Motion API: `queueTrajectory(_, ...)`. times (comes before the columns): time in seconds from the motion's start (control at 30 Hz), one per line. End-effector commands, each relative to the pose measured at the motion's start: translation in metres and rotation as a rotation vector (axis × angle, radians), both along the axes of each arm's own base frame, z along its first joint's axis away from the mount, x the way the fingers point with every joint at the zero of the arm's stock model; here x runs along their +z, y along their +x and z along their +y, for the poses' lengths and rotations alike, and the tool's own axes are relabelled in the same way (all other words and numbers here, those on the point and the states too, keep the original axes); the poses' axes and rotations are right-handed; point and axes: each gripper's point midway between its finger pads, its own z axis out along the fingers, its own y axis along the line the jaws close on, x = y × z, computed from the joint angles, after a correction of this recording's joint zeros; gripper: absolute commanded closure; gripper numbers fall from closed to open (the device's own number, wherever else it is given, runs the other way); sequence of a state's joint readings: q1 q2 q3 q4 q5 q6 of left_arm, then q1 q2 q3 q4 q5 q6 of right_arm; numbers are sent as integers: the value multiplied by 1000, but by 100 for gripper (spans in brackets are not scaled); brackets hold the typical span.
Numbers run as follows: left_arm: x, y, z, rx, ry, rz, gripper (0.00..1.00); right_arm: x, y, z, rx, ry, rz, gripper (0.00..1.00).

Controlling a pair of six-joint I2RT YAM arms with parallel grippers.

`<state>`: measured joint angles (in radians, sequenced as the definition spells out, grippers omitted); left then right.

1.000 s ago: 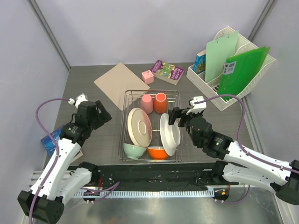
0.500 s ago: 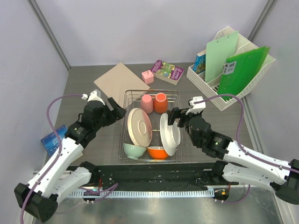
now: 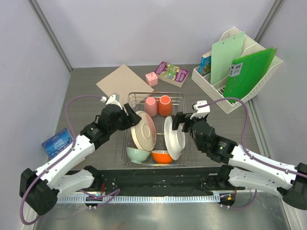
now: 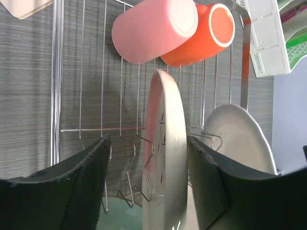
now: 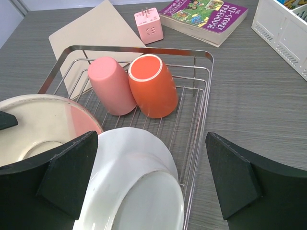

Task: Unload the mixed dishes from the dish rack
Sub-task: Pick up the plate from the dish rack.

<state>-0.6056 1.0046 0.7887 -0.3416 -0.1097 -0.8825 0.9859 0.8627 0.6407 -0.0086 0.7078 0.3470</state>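
Observation:
The silver wire dish rack [image 3: 144, 94] holds a pink-rimmed cream plate [image 3: 143, 130] and a white plate [image 3: 173, 138], both on edge. A pink cup [image 3: 150, 106] and an orange cup [image 3: 165, 105] lie at its far end. A mint-green bowl [image 3: 137, 154] and an orange bowl [image 3: 162, 156] sit at its near end. My left gripper [image 4: 148, 158] is open astride the pink-rimmed plate [image 4: 165, 158]; the right finger [image 4: 230, 191] is close to its rim and the left finger stands apart. My right gripper [image 5: 148, 163] is wide open over the white plate [image 5: 134, 191].
A beige board [image 3: 120, 84], a pink cube [image 3: 151, 78] and a purple book [image 3: 171, 73] lie behind the rack. A white file organizer [image 3: 240, 67] with green folders stands at the back right. A blue booklet [image 3: 56, 142] lies at the left.
My left arm has swung right from the table's left side to the rack, and its jaws have narrowed around the pink-rimmed plate. The right arm has not moved.

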Motion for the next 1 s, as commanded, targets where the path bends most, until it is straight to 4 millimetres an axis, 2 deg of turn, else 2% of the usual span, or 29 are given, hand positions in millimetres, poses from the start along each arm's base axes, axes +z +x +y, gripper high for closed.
queueTrajectory(0.0, 11, 3, -12, -37, -55, -57, 43, 8, 2, 2, -12, 49, -19, 0)
queueTrajectory(0.2, 12, -5, -17, -92, -87, -84, 55, 5, 4, 4, -13, 41, -11, 0)
queueTrajectory(0.27, 15, -6, -18, -102, -96, -100, 69, 4, 4, 5, -9, 41, -8, 0)
queueTrajectory(0.3, 16, -7, -18, -102, -97, -103, 79, 4, 4, 5, -9, 41, -8, 0)
queueTrajectory(0.4, 24, -6, -18, -107, -99, -123, 100, 4, 3, 6, -6, 41, -6, 0)
queueTrajectory(0.57, 37, -3, -22, -124, -107, -152, 100, 5, 3, 4, -9, 46, -10, 0)
queueTrajectory(0.67, 52, -4, -30, -164, -136, -176, 100, 7, 2, 3, -10, 50, -13, 0)
queueTrajectory(0.97, 96, 6, -31, -140, -172, -271, 100, 9, 2, 1, -15, 54, -18, 0)
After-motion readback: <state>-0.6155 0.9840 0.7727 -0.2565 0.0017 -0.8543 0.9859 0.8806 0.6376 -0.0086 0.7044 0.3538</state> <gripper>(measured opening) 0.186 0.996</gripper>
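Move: The pink-and-cream plate stands on edge between the left hand's open fingers, its middle about 4 cm to the right, 4 cm back and 7 cm below. The pink cup is roughly 8 cm right and 7 cm ahead, the orange cup some 15 cm right and 7 cm ahead, and the green bowl about 15 cm back and 2 cm right, all lower. From the idle right hand the plate lies some 17 cm left, 5 cm back and 9 cm below. Leftward by about 2 cm, the left hand eases across the rack while its fingers shut from both sides on the plate's upper rim and keep it pinched. After a slight dip it rises, ending some 1.5 cm higher and a little back, the wrist turning roughly 5 degrees clockwise. ##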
